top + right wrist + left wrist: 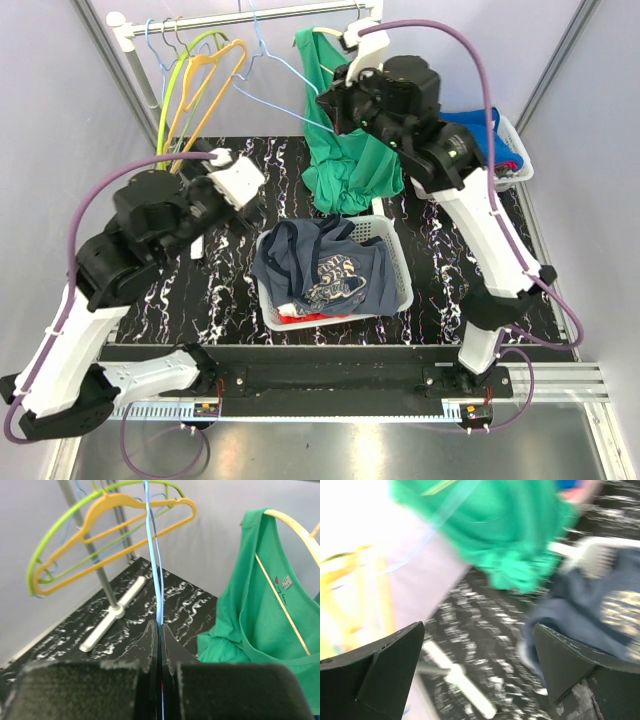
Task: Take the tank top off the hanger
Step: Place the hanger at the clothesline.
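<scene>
The green tank top (345, 165) hangs from the rail at the back, its lower half bunched on the table. In the right wrist view the tank top (260, 620) sits on a cream hanger (295, 530). My right gripper (159, 627) is shut on the thin wire of a light-blue hanger (155, 555), just left of the tank top. From above, that right gripper (335, 108) is against the garment's upper left edge. My left gripper (252, 205) stands open over the table, left of the basket. In its blurred view the left gripper (480, 665) holds nothing, with the tank top (505, 525) ahead.
A white basket (400, 290) with navy clothes stands at the table's middle front. A second basket (515, 165) with blue and red cloth is at the back right. Orange and green hangers (210, 80) hang on the rail (250, 17). The rack's white foot (112, 612) lies on the table.
</scene>
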Tool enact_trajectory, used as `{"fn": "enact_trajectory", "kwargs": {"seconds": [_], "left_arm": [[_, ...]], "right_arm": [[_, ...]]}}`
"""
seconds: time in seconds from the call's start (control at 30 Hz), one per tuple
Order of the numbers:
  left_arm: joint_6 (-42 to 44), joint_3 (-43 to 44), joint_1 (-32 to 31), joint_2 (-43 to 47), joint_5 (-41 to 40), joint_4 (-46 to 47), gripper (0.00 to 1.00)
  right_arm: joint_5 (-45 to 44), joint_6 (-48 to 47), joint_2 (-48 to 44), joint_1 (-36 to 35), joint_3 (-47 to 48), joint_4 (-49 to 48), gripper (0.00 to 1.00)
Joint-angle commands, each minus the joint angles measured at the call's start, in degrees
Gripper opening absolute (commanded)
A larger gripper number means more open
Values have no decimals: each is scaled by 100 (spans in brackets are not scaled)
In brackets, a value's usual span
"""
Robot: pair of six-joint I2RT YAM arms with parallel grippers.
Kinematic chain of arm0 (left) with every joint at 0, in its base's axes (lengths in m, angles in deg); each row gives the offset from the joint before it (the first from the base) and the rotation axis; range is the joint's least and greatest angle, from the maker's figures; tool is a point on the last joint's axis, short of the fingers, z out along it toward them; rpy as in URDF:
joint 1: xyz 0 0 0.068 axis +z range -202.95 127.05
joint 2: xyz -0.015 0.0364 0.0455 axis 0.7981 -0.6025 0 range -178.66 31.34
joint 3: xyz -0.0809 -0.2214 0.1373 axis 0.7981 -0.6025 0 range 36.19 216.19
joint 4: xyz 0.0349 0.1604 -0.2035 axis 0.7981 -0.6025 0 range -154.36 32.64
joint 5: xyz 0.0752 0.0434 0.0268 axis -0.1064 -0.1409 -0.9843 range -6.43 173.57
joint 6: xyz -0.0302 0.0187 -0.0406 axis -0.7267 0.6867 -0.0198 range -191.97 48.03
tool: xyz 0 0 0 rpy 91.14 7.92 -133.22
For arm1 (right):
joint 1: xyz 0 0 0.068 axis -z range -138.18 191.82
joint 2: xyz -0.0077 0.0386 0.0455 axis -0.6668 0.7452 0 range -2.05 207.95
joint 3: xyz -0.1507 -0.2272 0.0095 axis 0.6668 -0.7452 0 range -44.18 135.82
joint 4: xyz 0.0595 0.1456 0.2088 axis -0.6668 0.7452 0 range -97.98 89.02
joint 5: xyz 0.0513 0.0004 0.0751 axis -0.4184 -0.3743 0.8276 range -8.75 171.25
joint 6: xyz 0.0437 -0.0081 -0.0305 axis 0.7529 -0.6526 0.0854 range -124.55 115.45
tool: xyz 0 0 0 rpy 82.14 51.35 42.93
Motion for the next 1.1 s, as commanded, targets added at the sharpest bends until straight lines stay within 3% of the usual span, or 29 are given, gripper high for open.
{"fn": "enact_trajectory", "kwargs": {"seconds": [0.0,0.27,0.5,1.07], "left_arm": [[500,301,237,131,-1263,798,99],[737,521,650,78,-2616,2222,99],[1335,-32,878,34,-3575,4050,99],[1028,-191,1248,51,-3558,3973,99]], "right_arm": [[-944,-444,244,-241,659,158,0],[-2130,-998,376,-899,511,-332,0],[-2465,-1157,490,-1137,572,-580,0],[-2536,-1043,1035,-1129,687,-747,0]]}}
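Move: The clothesline spot that the right hand's blue hanger is being taken to lies roughly 12 cm ahead, 14 cm left and 12 cm above that hand. The hung hangers sit about 12 cm ahead and 22 cm left of it, slightly above; the green tank top hangs some 16 cm ahead, 1 cm left and a little lower. From the empty left hand, the clothesline spot is about 18 cm ahead, 2 cm right and 20 cm up, and the hung hangers about 15 cm ahead, 4 cm left and 8 cm up. Keep the blue hanger pinched in the right gripper and ease that hand left by about 4 cm and slightly down, after a small forward-and-back shift, turning it clockwise a little so the hook stays up at the clothesline. Meanwhile swing the open left gripper left and up, some 15 cm left, with a little forward, turning it counter-clockwise and tipping its fingers up, then hold it left of the hung hangers. ##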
